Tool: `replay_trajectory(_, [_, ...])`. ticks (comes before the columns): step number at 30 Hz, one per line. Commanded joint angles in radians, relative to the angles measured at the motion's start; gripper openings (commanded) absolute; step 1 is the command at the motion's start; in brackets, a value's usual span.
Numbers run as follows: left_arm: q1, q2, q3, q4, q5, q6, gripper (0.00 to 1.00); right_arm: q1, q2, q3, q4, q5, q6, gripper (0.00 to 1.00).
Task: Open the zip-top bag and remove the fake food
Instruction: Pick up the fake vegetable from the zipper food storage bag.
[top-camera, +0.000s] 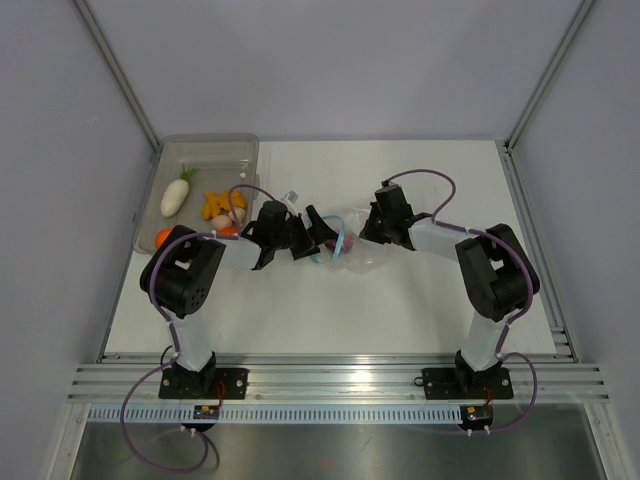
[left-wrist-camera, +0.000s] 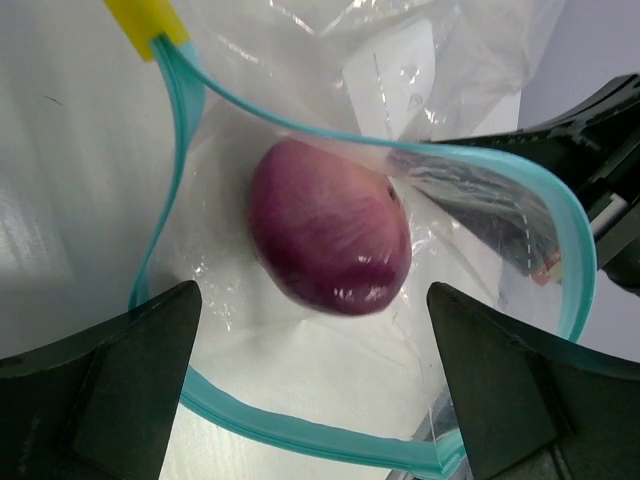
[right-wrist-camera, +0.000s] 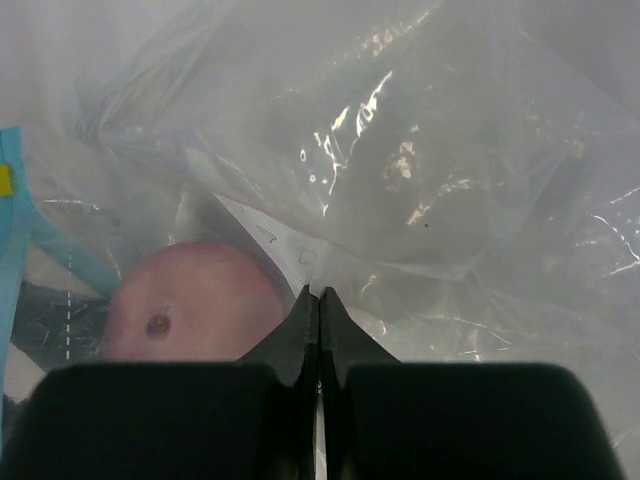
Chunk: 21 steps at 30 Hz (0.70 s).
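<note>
The zip-top bag (top-camera: 360, 250) lies mid-table between the two arms, its light blue zip strip (left-wrist-camera: 300, 440) spread into an open loop. Inside lies a purple onion (left-wrist-camera: 330, 240), also visible through the plastic in the right wrist view (right-wrist-camera: 195, 300). My left gripper (left-wrist-camera: 315, 400) is open at the bag's mouth, with one finger on each side of the opening and the onion just ahead of it. My right gripper (right-wrist-camera: 318, 295) is shut on a fold of the bag's clear plastic at the far end. More fake food lies in the tray: a white radish (top-camera: 177, 195), yellow pieces (top-camera: 215, 205) and a pinkish egg (top-camera: 222, 222).
The smoky-grey tray (top-camera: 215, 145) stands at the back left of the table, close to the left arm's elbow. An orange piece (top-camera: 163, 238) sits at its near corner. A yellow tab (left-wrist-camera: 148, 22) marks one end of the zip strip. Grey walls enclose the table.
</note>
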<state>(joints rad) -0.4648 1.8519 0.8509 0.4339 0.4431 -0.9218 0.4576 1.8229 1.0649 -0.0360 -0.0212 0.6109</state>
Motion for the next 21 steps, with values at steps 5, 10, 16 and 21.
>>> replay_trajectory(5, [0.002, -0.03, 0.014, -0.006, -0.066, 0.037, 0.99, 0.044, -0.051, -0.014, 0.065, -0.029, 0.009, 0.0])
replay_trajectory(10, [-0.001, -0.01, 0.054, -0.037, -0.067, 0.057, 0.99, 0.058, -0.045, -0.008, 0.062, -0.026, 0.006, 0.0])
replay_trajectory(16, [-0.015, 0.009, 0.074, -0.099, -0.101, 0.061, 0.95, 0.058, -0.048, -0.013, 0.061, -0.019, 0.007, 0.0])
replay_trajectory(21, [-0.017, 0.015, 0.082, -0.115, -0.095, 0.063, 0.7, 0.061, -0.054, -0.011, 0.059, -0.01, 0.009, 0.0])
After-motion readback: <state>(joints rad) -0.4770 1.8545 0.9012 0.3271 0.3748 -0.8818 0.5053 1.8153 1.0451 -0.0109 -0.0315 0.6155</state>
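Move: The purple onion lies inside the bag just off the left fingertips, about 4 cm to that hand's right, 1 cm ahead and 2 cm lower. The bag's blue zip mouth stands between them, some 2 cm to the right and level fore and aft. From the right gripper, already shut on the bag film, the onion is roughly 4 cm to the left, 2 cm back and 1 cm below. Back and to the left, about 2 cm, the right arm draws the pinched bag film towards the left gripper, then holds still with its fingers shut. The left hand all but stays at the bag mouth, edging under 1 cm forward and a touch down, and late on its wide-open fingers begin closing around the onion, to about three quarters open. ##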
